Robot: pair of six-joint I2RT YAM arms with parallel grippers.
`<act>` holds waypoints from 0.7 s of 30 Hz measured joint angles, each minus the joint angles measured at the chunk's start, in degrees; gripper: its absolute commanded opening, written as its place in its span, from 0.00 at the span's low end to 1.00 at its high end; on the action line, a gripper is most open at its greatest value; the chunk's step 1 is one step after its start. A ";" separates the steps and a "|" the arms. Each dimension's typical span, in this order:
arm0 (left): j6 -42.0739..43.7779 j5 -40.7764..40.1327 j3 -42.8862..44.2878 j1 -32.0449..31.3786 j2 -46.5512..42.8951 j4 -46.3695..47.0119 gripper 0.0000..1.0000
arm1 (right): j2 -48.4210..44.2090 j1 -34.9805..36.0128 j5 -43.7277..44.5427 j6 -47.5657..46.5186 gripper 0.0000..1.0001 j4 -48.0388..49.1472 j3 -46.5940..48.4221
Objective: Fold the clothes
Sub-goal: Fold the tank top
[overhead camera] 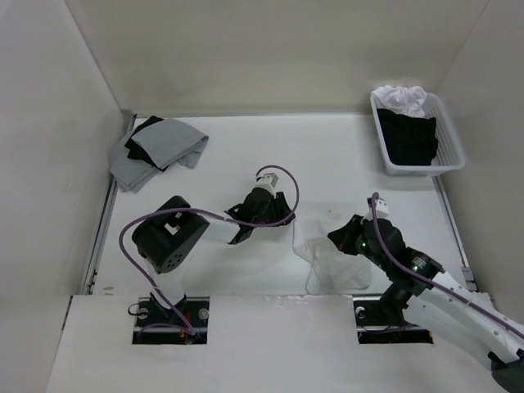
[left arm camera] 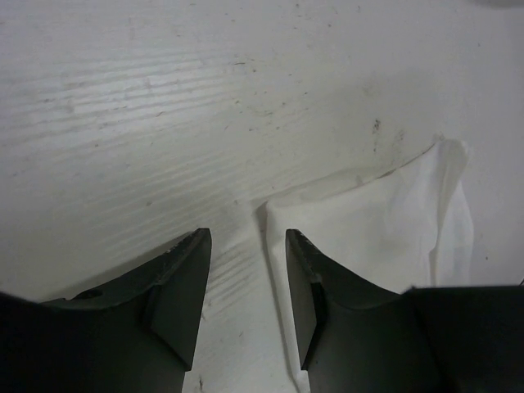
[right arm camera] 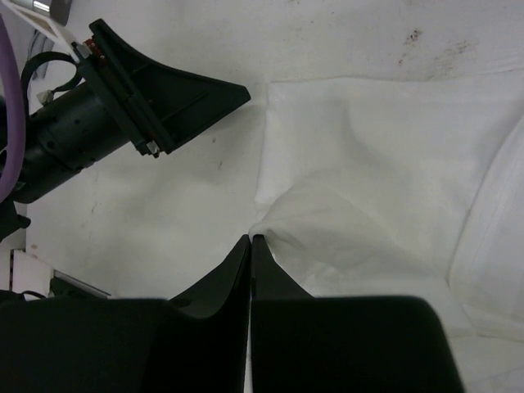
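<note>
The clothes are a thin white top lying crumpled on the table near the front right. My right gripper sits at its upper edge. The right wrist view shows that gripper shut on a raised fold of the white fabric. My left gripper hovers at the left edge of the top, not gripping it. In the left wrist view the left gripper is open with bare table and an edge of the white top between its fingers. A corner of the white top lies beside its right finger.
A white basket holding black and white garments stands at the back right. A grey garment with a black one lies at the back left. White walls close the table on three sides. The left gripper's finger shows in the right wrist view.
</note>
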 measured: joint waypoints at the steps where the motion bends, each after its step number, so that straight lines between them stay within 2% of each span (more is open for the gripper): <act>1: 0.70 0.83 0.90 -0.04 1.07 0.61 0.36 | 0.07 0.00 0.00 0.00 0.02 0.02 -0.02; 12: 4.33 5.44 5.38 -0.09 5.99 2.10 0.27 | 0.02 0.00 -0.04 -0.04 0.02 0.44 -0.02; 17: 5.33 6.60 7.04 -0.13 7.65 1.81 0.08 | -0.09 0.00 -0.07 -0.04 0.02 0.68 -0.35; 21: 5.46 6.64 7.02 0.13 7.65 1.22 0.00 | -0.15 0.00 -0.11 -0.07 0.02 0.72 -0.83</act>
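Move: The tank top's far left corner lies just off the left fingertips: about 3 cm to the right, 1 cm ahead and 1 cm lower. The cloth's edge held by the right gripper is some 11 cm to the left hand's right, 9 cm back and 9 cm up, and its loose near part lies about 14 cm right and 16 cm back, 2 cm lower. From the right hand the corner is some 10 cm ahead, 8 cm left and 10 cm below. Slide the left gripper about 3 cm to the right, just over the table, onto the tank top's far left corner, sinking slightly and turning the wrist some 8 degrees clockwise. Shut its half-open fingers fully as it arrives, so that they pinch the corner, while the right gripper stays in place with its shut hold on the cloth. ##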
